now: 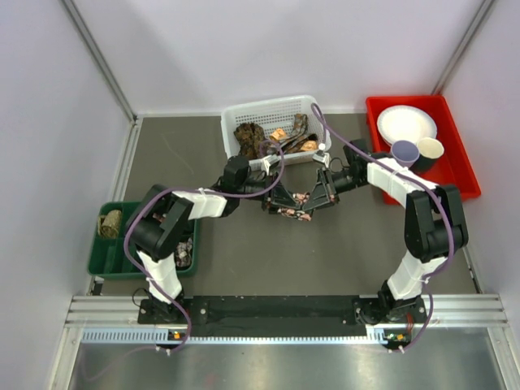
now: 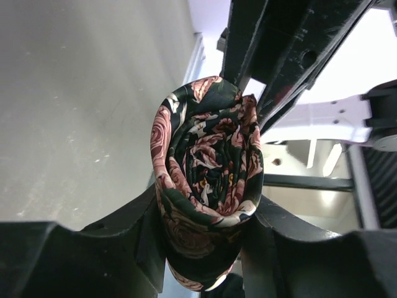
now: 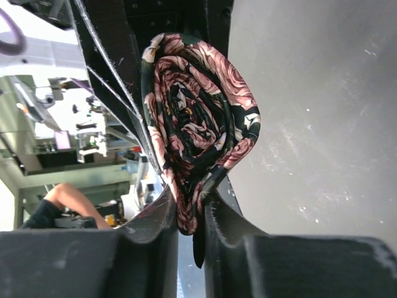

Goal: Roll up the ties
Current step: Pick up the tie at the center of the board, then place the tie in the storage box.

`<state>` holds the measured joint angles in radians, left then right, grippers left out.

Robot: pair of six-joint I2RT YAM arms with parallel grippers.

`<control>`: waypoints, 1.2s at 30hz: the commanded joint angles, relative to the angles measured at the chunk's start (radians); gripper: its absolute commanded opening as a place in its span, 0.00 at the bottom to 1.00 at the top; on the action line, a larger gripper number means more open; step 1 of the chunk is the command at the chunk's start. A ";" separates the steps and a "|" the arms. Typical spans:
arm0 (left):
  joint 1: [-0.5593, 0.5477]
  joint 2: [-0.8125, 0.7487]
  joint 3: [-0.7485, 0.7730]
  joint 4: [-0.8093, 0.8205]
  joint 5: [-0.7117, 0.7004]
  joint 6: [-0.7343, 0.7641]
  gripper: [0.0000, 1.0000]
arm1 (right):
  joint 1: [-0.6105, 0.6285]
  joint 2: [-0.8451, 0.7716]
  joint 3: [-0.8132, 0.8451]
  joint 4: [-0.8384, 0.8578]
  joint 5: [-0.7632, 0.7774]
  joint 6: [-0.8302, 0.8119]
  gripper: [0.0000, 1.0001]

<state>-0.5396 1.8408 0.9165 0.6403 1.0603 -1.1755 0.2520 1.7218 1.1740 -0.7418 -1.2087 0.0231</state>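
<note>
A dark tie with pink roses, rolled into a compact coil [image 1: 294, 203], hangs above the table between both arms. In the left wrist view the coil [image 2: 208, 180] sits end-on between the fingers of my left gripper [image 2: 208, 248], and both fingers press its sides. In the right wrist view my right gripper [image 3: 191, 211] is nearly closed, pinching the coil's [image 3: 198, 118] lower edge and loose tail. From above, the left gripper [image 1: 272, 199] and the right gripper [image 1: 317, 199] meet at the coil from opposite sides. More ties [image 1: 252, 138] lie loose in the white basket.
The white mesh basket [image 1: 272, 110] stands at the back centre. A red tray [image 1: 463, 162] at the back right holds a white plate [image 1: 406, 123] and two cups. A green bin [image 1: 101, 252] at the near left holds rolled ties [image 1: 110, 223]. White walls enclose the table.
</note>
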 commanded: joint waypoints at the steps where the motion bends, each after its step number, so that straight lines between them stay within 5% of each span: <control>1: 0.024 -0.080 0.073 -0.335 -0.008 0.290 0.00 | 0.020 -0.004 0.072 -0.086 -0.015 -0.093 0.25; 4: 0.036 -0.113 0.166 -0.736 -0.054 0.584 0.00 | 0.015 -0.008 0.090 -0.140 -0.006 -0.133 0.39; 10: 0.076 -0.189 0.312 -1.195 -0.204 1.025 0.00 | 0.000 -0.037 0.104 -0.194 0.023 -0.179 0.65; 11: 0.085 -0.201 0.320 -1.273 -0.229 1.110 0.00 | -0.005 -0.042 0.107 -0.199 0.041 -0.184 0.77; 13: 0.119 -0.247 0.324 -1.346 -0.273 1.195 0.00 | -0.007 -0.045 0.108 -0.200 0.067 -0.189 0.84; 14: 0.131 -0.261 0.335 -1.446 -0.299 1.287 0.00 | -0.008 -0.050 0.111 -0.218 0.086 -0.196 0.97; 26: 0.409 -0.609 0.387 -1.869 -0.597 1.759 0.00 | -0.010 -0.100 0.118 -0.287 0.181 -0.265 0.99; 31: 0.608 -0.661 0.386 -1.996 -0.755 2.019 0.00 | -0.010 -0.119 0.085 -0.288 0.210 -0.296 0.99; 36: 0.802 -0.618 0.424 -2.096 -0.798 2.050 0.00 | -0.008 -0.123 0.072 -0.278 0.221 -0.282 0.99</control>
<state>0.1478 1.1969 1.2873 -1.2964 0.3428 0.7528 0.2459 1.6489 1.2446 -1.0260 -0.9977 -0.2356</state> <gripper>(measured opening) 0.463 0.987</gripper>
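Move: The left hand holds the rolled tie, its far end still in the right fingers. The middle of the green tray lies about 43 cm to the left hand's left, 9 cm back and 13 cm below; the tan roll in it is some 10 cm farther left and 4 cm farther out than that middle. The white basket stands about 20 cm ahead of the left hand, 4 cm left. From the right hand the tray is roughly 48 cm left and 8 cm back. The right fingers spread from nearly shut to wide open and let go of the rolled tie, that hand easing only about 3 cm to the right and slightly back. The left hand keeps its grip around the roll and, slowly at first and then fast, sweeps some 35 cm left to the green tray, rising a few centimetres in the second half while the wrist swings the fingers from pointing right to pointing mostly down. ##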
